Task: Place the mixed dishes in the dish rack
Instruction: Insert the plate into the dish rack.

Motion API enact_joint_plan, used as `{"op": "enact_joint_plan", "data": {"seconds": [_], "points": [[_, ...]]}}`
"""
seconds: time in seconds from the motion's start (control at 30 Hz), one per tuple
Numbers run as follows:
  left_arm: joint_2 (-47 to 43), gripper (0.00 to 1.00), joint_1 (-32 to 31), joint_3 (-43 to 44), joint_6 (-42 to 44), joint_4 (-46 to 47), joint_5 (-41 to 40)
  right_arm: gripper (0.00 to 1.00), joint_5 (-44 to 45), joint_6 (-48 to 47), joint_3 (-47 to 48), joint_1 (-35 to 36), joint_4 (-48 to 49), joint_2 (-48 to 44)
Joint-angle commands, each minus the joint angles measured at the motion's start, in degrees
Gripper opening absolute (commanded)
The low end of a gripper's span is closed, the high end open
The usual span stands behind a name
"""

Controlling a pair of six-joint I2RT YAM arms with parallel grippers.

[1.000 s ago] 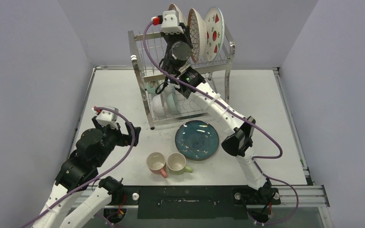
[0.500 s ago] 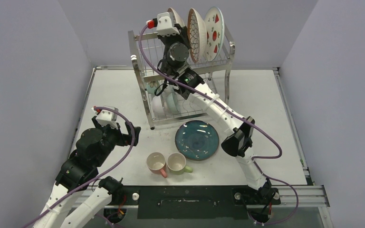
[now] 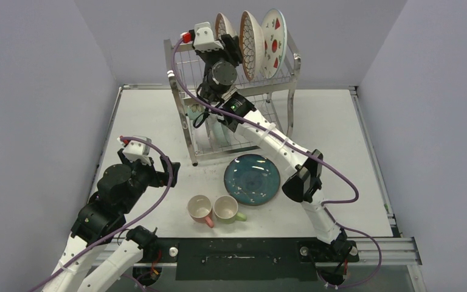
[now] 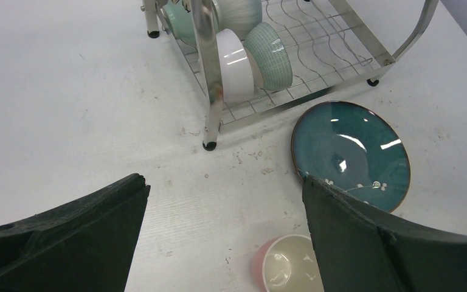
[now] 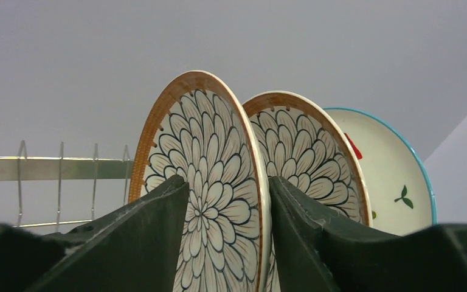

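Note:
The steel dish rack stands at the back of the table. In its top tier three plates stand on edge: two brown-rimmed petal plates and a strawberry plate. My right gripper is up there, open, its fingers on either side of the left petal plate. Bowls lean in the lower tier. A pink mug and a green mug stand near the front. My left gripper hovers open and empty above the table, left of the pink mug.
A dark teal plate lies flat in front of the rack, beside my right forearm. The rack's near foot stands close to the left gripper's view. Grey walls close in the table on three sides.
The right jaws have spread apart around the left petal plate, and that wrist has shifted a little to the left. The left arm has not moved.

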Motion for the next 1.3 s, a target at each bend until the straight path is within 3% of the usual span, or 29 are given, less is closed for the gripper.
{"op": "enact_joint_plan", "data": {"seconds": [0.0,0.2,0.5,1.07,1.27], "points": [[-0.1,0.97,0.5,0.3,-0.1,2.5,0.7,0.53,-0.7,3.0,-0.2,0.8,0.9,-3.4],[-0.1,0.97,0.6,0.3,-0.2,2.4,0.7,0.70,-0.4,6.4,-2.7,1.6,0.0,-7.7],[0.3,0.97,0.9,0.3,-0.3,2.3,0.9,0.82,0.1,13.0,-5.6,4.5,-7.5,-15.6],[2.7,0.97,1.5,0.2,-1.5,2.4,0.9,0.85,-4.6,40.4,-33.2,5.0,-29.4,-44.5],[4.5,0.97,1.8,-0.1,-6.1,2.9,0.4,0.85,-8.4,50.7,-44.2,3.5,-38.5,-55.7]]}}
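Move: The patterned plate just placed in the upper rack stands between the right hand's parted fingers, its middle about 5 cm ahead, 1 cm left and 3 cm lower. The second patterned plate stands 6 cm right of it and the strawberry plate 11 cm right, both level with it. The teal plate lies 15 cm back, 6 cm right and 48 cm below the right hand. From the left hand the placed plate is roughly 31 cm ahead, 19 cm right, 19 cm up. The right hand opens wider and backs off the patterned plate about 16 cm, swinging right, rising then sinking. ##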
